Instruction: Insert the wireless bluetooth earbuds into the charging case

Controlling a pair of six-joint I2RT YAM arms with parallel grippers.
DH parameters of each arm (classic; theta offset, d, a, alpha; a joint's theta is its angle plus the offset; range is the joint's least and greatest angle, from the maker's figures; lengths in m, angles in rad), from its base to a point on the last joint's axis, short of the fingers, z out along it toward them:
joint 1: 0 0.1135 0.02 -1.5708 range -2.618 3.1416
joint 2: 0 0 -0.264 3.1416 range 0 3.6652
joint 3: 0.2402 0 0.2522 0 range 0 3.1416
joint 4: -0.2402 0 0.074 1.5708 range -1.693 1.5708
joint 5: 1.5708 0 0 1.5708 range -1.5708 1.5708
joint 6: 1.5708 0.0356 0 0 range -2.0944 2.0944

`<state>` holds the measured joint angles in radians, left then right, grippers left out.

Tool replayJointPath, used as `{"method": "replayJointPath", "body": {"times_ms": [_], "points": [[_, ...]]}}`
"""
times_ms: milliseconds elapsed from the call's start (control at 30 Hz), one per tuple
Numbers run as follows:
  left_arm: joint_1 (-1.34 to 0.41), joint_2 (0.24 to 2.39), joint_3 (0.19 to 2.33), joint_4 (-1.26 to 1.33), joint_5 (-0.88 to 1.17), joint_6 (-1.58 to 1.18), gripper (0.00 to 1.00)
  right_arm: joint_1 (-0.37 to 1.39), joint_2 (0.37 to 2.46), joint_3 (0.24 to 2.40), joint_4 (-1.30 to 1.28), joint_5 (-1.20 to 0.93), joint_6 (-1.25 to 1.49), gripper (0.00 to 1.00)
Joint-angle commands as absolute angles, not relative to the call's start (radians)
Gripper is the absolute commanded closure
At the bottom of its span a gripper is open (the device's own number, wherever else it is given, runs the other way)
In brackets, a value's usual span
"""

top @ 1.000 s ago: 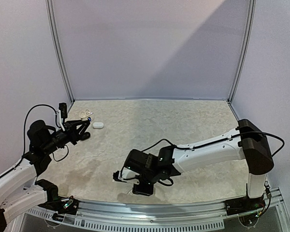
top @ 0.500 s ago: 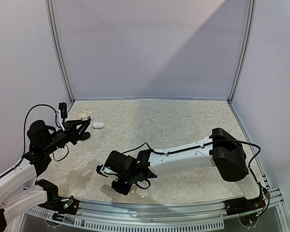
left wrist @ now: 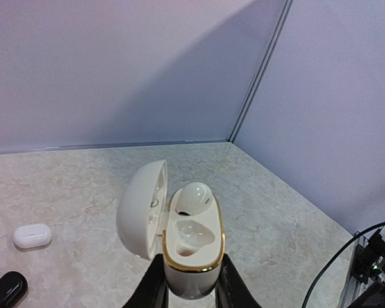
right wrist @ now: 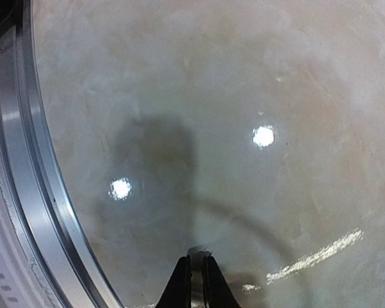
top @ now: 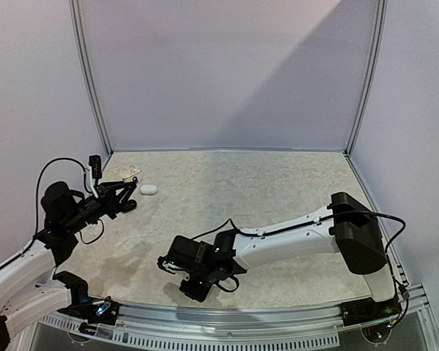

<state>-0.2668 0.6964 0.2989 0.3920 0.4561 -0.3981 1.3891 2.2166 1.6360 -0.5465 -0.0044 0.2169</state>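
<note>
My left gripper point(left wrist: 191, 264) is shut on the white, gold-rimmed charging case point(left wrist: 191, 247), held above the table at the far left point(top: 130, 175). Its lid stands open to the left. One white earbud point(left wrist: 194, 196) sits in the far socket, and the near socket point(left wrist: 189, 235) is empty. My right gripper point(right wrist: 197, 258) hangs low over the table near the front edge point(top: 195, 285). Its jaws are almost together on a small pale earbud point(right wrist: 197, 252), which peeks out between the tips. No other earbuds show.
A closed white case point(left wrist: 32, 235) point(top: 148, 189) lies on the table near the left gripper, with a black case point(left wrist: 6, 289) nearer in the left wrist view. The metal rail point(right wrist: 25, 192) of the table's front edge runs just beside my right gripper.
My right arm swung left along the front edge, then drew back a little, and its jaws closed on the small white bud lying there. The left arm and case stayed still.
</note>
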Motion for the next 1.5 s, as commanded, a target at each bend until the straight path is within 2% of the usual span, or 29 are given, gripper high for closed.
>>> {"method": "replayJointPath", "body": {"times_ms": [0,400,733,1467], "points": [[-0.278,0.699,0.289,0.416,0.450,-0.405,1.00,1.402,2.173,1.584,-0.657,0.034,0.236,0.93],[-0.278,0.700,0.290,0.418,0.449,-0.409,1.00,1.406,2.116,1.545,-0.738,0.070,0.216,0.93],[-0.280,0.701,0.290,0.420,0.451,-0.409,1.00,1.463,2.128,1.582,-0.768,0.011,0.076,0.89],[-0.283,0.704,0.288,0.416,0.446,-0.411,1.00,1.461,2.054,1.498,-0.858,0.153,0.192,0.89]]}}
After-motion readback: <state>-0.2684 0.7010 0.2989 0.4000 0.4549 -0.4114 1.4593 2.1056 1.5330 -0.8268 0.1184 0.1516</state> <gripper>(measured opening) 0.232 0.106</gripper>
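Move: The loose white earbud lies almost out of sight behind the right hand, on the table about 7 cm to the right of its fingertips, perhaps 1 cm back and 1 cm lower. The metal rail along the table's near edge runs some 5 cm behind the same fingertips, straight back. From the left hand, which holds the open charging case with one bud in it, the earbud is roughly 18 cm back, 25 cm to the right and 24 cm below. Towards the loose earbud the right hand skims low and level over the table: about 5 cm to the right, then back 3 cm towards the rail, then right again, easing forward 1 cm at the end. It skirts the bud's near side as the left-leaning fingers steepen some 15 degrees to almost straight down, their tips parting only a crack. The left hand keeps holding the case still. ##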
